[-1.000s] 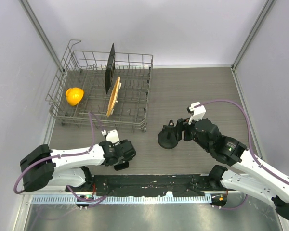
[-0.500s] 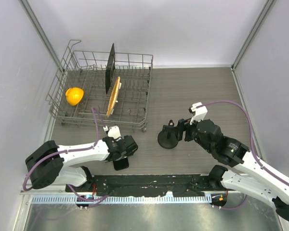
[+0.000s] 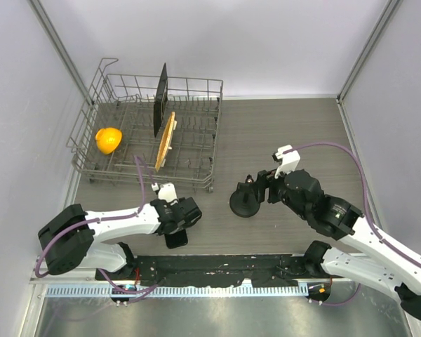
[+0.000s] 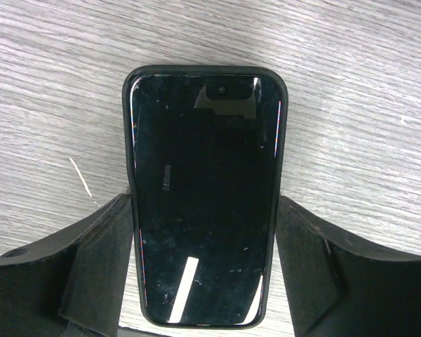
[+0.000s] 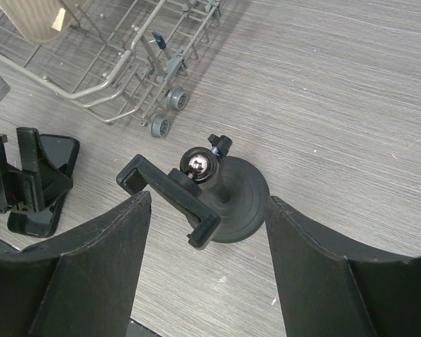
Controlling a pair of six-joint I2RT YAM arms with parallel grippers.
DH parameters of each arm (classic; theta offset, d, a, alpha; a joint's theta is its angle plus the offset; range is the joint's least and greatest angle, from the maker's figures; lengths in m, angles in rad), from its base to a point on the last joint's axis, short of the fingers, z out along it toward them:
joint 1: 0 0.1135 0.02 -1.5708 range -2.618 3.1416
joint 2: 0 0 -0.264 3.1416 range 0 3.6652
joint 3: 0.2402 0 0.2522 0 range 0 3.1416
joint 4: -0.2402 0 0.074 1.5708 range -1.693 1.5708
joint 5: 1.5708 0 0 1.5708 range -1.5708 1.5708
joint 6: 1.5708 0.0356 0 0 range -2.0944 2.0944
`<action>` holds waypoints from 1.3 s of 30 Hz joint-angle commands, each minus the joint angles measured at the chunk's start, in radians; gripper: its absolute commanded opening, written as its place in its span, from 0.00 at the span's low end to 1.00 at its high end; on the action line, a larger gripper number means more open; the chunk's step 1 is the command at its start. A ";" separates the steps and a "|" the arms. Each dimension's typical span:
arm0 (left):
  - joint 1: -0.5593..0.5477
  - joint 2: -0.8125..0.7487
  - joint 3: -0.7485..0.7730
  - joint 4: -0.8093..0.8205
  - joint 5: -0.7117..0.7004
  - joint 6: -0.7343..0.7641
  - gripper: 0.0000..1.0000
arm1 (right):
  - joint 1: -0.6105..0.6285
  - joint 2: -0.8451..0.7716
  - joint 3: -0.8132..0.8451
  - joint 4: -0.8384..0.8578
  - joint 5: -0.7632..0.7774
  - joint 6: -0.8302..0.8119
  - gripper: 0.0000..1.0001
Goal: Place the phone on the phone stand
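The phone [image 4: 205,196], a glossy black slab, lies flat on the table, screen up. My left gripper [image 4: 205,199] straddles its near half with both fingertips against its long edges, shut on it. In the top view the phone [image 3: 175,239] sticks out below the left gripper [image 3: 183,215]. The phone stand [image 5: 228,203] has a round base, a ball joint and a tilted clamp. It stands between the spread fingers of my right gripper [image 5: 207,199], which is open and not touching it. The top view also shows the stand [image 3: 243,203] and the right gripper [image 3: 261,188].
A wire dish rack [image 3: 189,184] on small wheels stands at the back left. It holds an orange object [image 3: 109,139], an upright black square plate [image 3: 159,98] and a tan plate [image 3: 165,140]. Its wheeled corner [image 5: 165,112] is close beyond the stand.
My left gripper has shifted a little away over the phone, then held still. The right gripper has barely moved beside the stand.
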 commanded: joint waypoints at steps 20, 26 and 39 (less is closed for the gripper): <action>0.004 -0.242 -0.061 0.072 0.077 0.146 0.00 | -0.002 -0.001 -0.029 0.077 0.024 -0.012 0.71; 0.004 -0.346 -0.046 0.066 0.092 0.203 0.00 | -0.002 0.007 0.009 0.110 0.016 -0.007 0.71; 0.004 -0.536 -0.070 0.349 0.383 0.468 0.00 | -0.002 0.093 0.058 0.190 -0.104 0.072 0.71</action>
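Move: The left hand already grips the phone by its long edges on the table. The phone stand is about 27 cm to its right and 11 cm ahead, its middle some 5 cm higher. The dish rack's near right corner lies roughly 16 cm ahead and 14 cm right, about 3 cm above the hand. From the right hand the phone stand is some 6 cm ahead, 5 cm left and 17 cm below. Left hand lifts the gripped phone 7 cm, then swings right towards the stand, left side dipping, turning clockwise. ##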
